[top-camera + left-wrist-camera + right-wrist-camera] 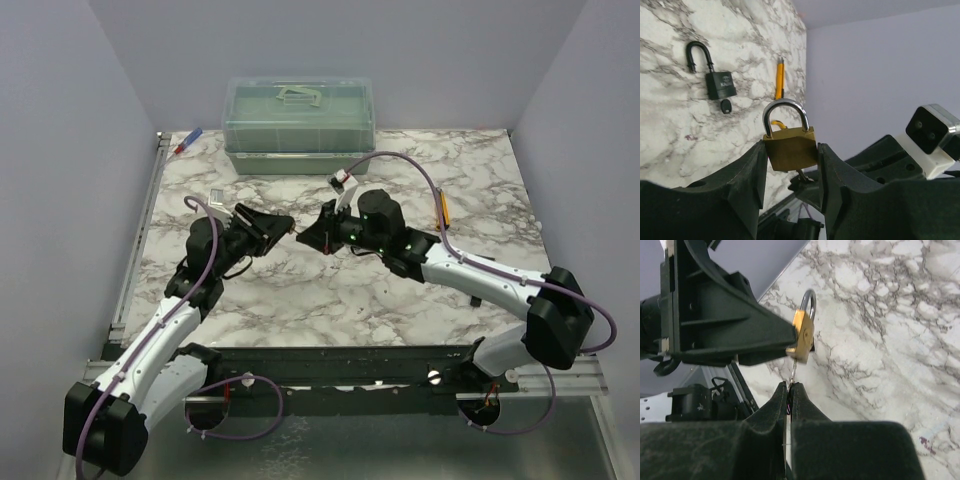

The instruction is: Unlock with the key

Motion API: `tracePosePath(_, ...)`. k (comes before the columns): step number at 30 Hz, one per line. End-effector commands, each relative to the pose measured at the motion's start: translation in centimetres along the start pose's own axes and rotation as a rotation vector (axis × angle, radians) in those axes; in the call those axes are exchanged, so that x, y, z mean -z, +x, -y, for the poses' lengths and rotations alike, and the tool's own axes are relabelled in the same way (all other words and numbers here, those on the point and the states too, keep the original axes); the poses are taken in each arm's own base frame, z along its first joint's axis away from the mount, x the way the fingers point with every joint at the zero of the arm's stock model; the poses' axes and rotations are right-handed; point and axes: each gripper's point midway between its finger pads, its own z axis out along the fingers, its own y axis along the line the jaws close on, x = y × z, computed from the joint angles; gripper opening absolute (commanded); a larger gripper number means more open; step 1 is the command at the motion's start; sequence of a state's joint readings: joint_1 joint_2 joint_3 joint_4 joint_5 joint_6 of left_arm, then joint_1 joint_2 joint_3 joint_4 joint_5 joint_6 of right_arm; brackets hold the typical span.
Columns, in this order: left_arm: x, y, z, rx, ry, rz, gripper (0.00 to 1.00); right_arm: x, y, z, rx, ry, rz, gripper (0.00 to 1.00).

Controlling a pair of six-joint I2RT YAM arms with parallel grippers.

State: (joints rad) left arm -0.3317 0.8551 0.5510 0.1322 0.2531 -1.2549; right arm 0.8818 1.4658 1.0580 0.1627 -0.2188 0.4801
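A small brass padlock (790,147) is held off the table, pinched by its sides in my left gripper (790,150). Both legs of its silver shackle sit in the body. From the right, my right gripper (790,386) is shut on the key (794,371); only the thin metal blade shows, and it runs up into the bottom of the brass padlock (803,335). The key's head is hidden between the fingers. The blade (802,175) also shows under the lock in the left wrist view. In the top view the two grippers (300,232) meet tip to tip over the middle of the table.
A black padlock (720,84) with its shackle raised lies on the marble, a small black-headed key (726,106) right below it. An orange pencil (444,208) lies at the right, a green lidded box (298,125) stands at the back, and a red-and-blue pen (187,141) lies at the back left.
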Motion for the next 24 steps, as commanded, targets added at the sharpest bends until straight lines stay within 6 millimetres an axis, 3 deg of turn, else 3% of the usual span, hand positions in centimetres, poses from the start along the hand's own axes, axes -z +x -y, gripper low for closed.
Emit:
tracePosePath(1, -0.6, -1.3, -1.2, -0.048, -0.071, 0.053, 0.0, 2.2, 0.8, -0.4, -0.023, -0.002, -0.03, 0.0)
tracePosePath(12, -1.0, -1.7, -4.9, -0.051, -0.187, 0.099, 0.0, 3.8, 4.6, 0.4, -0.122, -0.003, -0.074, 0.0)
tracePosePath(15, -0.8, -1.1, -8.3, -0.07, -0.335, 0.06, 0.0, 4.2, 5.4, 1.4, -0.114, 0.039, -0.073, 0.0)
tracePosePath(21, -0.8, 2.9, -16.0, -0.103, -0.61, -0.182, 0.0, 5.0, 7.2, 3.7, -0.097, 0.13, -0.091, 0.0)
tracePosePath(24, -0.5, 3.8, -18.4, -0.13, -0.699, -0.224, 0.0, 5.3, 7.9, 4.4, -0.093, 0.158, -0.105, 0.0)
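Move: Held in the left fingers is the brass padlock; bare table lies about 25 cm below that hand and some 3 cm to its left. From the right hand, which holds the key, the brass padlock is about 4 cm to the left, 2 cm ahead and a shade lower. The black padlock lies on the table roughly 15 cm ahead, 8 cm right and 24 cm below the right hand. Drawing apart: the right hand, still gripping the key, backs off right, back and down by about 8 cm in all, taking the key tip away from the brass padlock's keyhole end. The left keeps its grip on that padlock and sinks towards the table, gently at first, then fast, some 16 cm, fingers tipping about 35 degrees downward. ##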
